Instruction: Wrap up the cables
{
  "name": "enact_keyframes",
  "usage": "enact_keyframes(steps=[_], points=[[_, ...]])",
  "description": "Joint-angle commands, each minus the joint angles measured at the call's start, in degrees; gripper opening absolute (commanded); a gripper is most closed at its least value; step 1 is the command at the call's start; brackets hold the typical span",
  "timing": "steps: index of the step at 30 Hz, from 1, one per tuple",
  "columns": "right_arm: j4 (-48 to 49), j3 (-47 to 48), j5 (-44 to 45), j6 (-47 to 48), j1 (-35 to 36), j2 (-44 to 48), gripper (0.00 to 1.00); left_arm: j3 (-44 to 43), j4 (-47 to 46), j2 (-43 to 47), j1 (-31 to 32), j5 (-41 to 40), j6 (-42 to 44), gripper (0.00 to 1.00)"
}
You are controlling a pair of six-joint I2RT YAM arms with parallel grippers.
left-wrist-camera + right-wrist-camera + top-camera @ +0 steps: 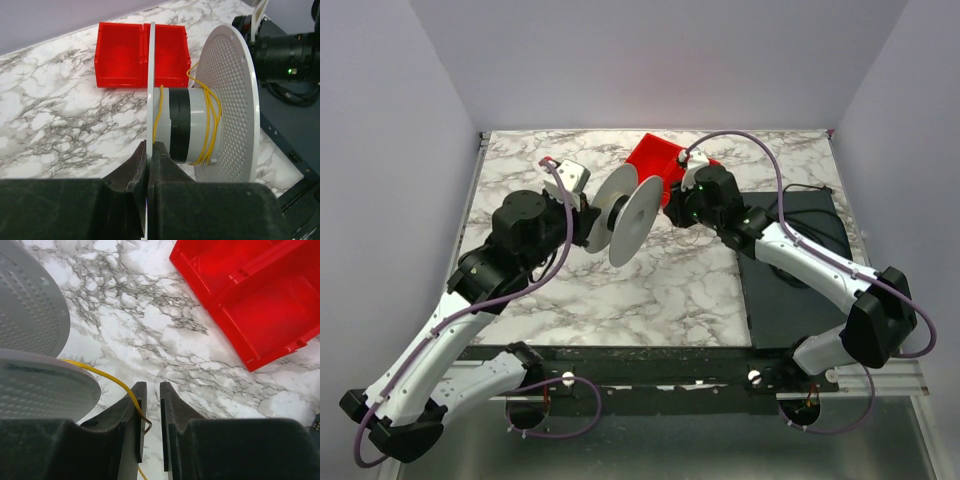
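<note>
A white spool [620,210] with two perforated discs hangs over the marble table. My left gripper [148,147] is shut on the thin edge of its nearer disc [150,75]. Thin yellow cable [212,125] runs in a few loose turns round the grey and black hub [192,125]. From the spool [35,315] one strand of the cable [95,371] leads into my right gripper [150,387]. Its jaws stand a narrow gap apart, and the strand lies bent against the inner face of the left finger [136,405], not pinched. In the top view the right gripper [672,203] sits just right of the spool.
A red two-compartment bin [655,160] stands at the back of the table behind the spool, also the red bin [255,295] ahead right of my right gripper. A black mat [790,280] with a black cord [810,188] covers the table's right side.
</note>
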State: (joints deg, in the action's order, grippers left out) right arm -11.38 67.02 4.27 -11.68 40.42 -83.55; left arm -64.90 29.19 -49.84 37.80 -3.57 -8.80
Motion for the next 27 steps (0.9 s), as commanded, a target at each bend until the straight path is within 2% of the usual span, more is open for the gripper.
enact_keyframes(steps=[1,8,17,27], points=[[7.8,-2.4,-9.1,-2.2,-0.7,0.3,0.25,-5.1,-2.6,0.2,-0.6,2.4,-4.5,0.0],[16.1,-5.2,-17.9,-6.2,-0.8,-2.6,0.25,-8.5,-2.6,-1.2,-0.8,0.6,-9.7,0.0],[26.5,-10.5,-25.1,-14.0,-0.7,-4.7,0.24,-11.3,-3.1,-3.4,-0.8,-8.4,-18.2,0.0],[29.9,-14.4,-23.6,-17.7,-0.5,-3.6,0.24,-14.4,-1.9,-7.2,-0.8,-17.9,-22.2,0.0]])
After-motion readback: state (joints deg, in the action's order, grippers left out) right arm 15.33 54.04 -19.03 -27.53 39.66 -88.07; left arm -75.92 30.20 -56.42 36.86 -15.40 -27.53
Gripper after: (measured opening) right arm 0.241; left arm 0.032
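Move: The left hand already grips the near rim of the reel's left flange; the reel's hub lies about 4 cm ahead, 7 cm to its right and 2 cm below, and the right flange 2 cm ahead and 11 cm right. From the right hand, with the yellow cable between its fingers, the hub is some 11 cm left, level fore and aft, and 8 cm higher; the right flange is 7 cm left and 9 cm up. The red bin sits 14 cm straight ahead of the right hand, 18 cm lower. With the yellow cable still running through its slightly open fingers, the right hand swings left about 6.5 cm, drawing back and sinking some 3 cm each to come below the right flange's near edge, rolling its left side up and turning counter-clockwise. The left hand keeps its pinch on the flange and lifts the reel about 5 cm, then eases it forward while rolling its right side up and turning counter-clockwise, some 15 degrees each. ##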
